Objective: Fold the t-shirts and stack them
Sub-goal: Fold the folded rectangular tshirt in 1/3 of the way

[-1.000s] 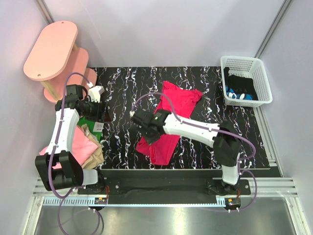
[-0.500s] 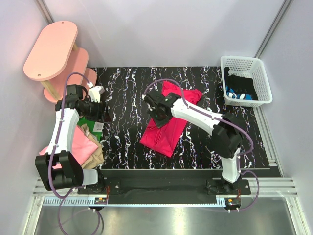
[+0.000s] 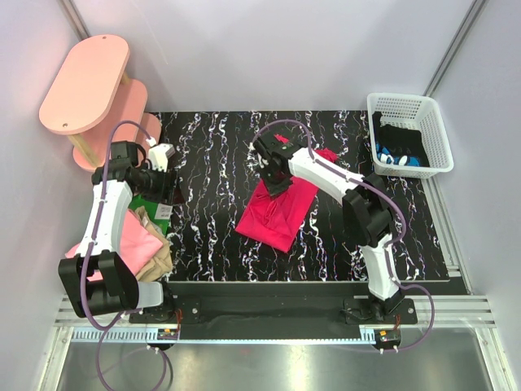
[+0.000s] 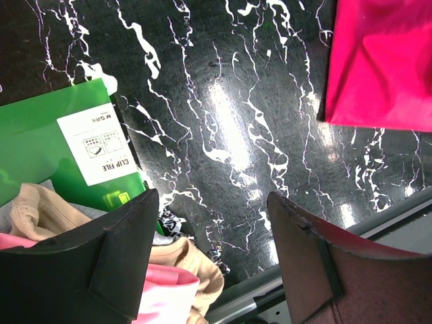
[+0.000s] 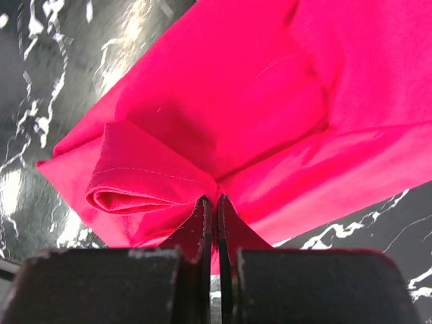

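The crimson-pink t-shirt (image 3: 281, 208) lies doubled over at the middle of the black marbled table (image 3: 212, 163). My right gripper (image 3: 277, 173) sits over the shirt's far part, shut on a pinched fold of its cloth (image 5: 155, 182); in the right wrist view the gripper (image 5: 217, 197) has its jaws pressed together with fabric bunched at the tips. A light pink t-shirt (image 3: 134, 244) and a tan one (image 3: 160, 257) lie heaped at the near left. My left gripper (image 3: 160, 183) hovers open and empty (image 4: 210, 202) above the table beside that heap (image 4: 185, 260).
A green clip file (image 4: 61, 145) lies under the left gripper, by the heap. Pink oval shelves (image 3: 85, 81) stand at the far left. A white basket (image 3: 407, 106) with dark and blue items sits at the far right. A metal rail (image 4: 256, 297) runs along the near edge.
My right gripper has carried the crimson shirt's near end away toward the far side, folding it over itself. The left arm has stayed put.
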Robot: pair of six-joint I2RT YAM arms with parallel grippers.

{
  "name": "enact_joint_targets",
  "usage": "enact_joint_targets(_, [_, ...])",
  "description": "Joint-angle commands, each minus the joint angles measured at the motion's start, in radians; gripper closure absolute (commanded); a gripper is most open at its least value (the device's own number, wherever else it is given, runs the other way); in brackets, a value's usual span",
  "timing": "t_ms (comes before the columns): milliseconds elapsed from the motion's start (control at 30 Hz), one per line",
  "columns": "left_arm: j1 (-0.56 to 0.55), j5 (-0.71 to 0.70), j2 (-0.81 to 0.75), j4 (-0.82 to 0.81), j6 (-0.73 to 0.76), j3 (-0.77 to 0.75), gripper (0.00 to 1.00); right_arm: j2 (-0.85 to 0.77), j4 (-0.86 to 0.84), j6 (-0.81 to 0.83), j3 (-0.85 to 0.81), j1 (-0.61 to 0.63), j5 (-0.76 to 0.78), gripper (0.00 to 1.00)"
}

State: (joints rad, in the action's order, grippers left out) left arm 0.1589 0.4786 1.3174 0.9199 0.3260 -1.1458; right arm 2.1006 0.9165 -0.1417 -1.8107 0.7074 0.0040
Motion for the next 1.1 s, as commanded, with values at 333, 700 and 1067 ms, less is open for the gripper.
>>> enact_joint_targets(333, [0.002,0.023,-0.026,-0.015,0.056,0.032,0.3,0.163,0.027,-0.027,-0.193,-0.129,0.134,0.46])
enact_joint_targets(700, [0.002,0.029,-0.038,0.023,0.077,0.031,0.3,0.142,0.295,-0.136,-0.471,-0.154,0.431,0.22])
enact_joint_targets(1067, [-0.082,0.031,-0.052,0.043,0.05,0.029,0.29,-0.198,-0.031,-0.159,0.143,0.121,0.344,0.19])
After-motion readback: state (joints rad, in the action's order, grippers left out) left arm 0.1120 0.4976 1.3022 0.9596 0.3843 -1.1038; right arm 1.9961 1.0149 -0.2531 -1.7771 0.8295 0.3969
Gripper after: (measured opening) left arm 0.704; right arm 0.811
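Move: The right hand already grips the t-shirt's folded-over near end. The patch of shirt it is bound for lies about 6 cm ahead, 5 cm to its right and some 6 cm below. The new fold edge is roughly 14 cm back and 4 cm left of the hand; the bunched far end is around 11 cm ahead and 8 cm right. From the left hand, that patch is some 9 cm ahead, 33 cm right and 14 cm lower. Forward, down about 4 cm and rightward goes the right hand, opening its fingers wide to let the held end go onto the shirt. It rises while sweeping on towards the far end, some 12 cm ahead of its start, tilting and turning clockwise, then swings back and left over the shirt, still high and open, partly undoing the turn. The empty left hand eases slightly back, down and right. ##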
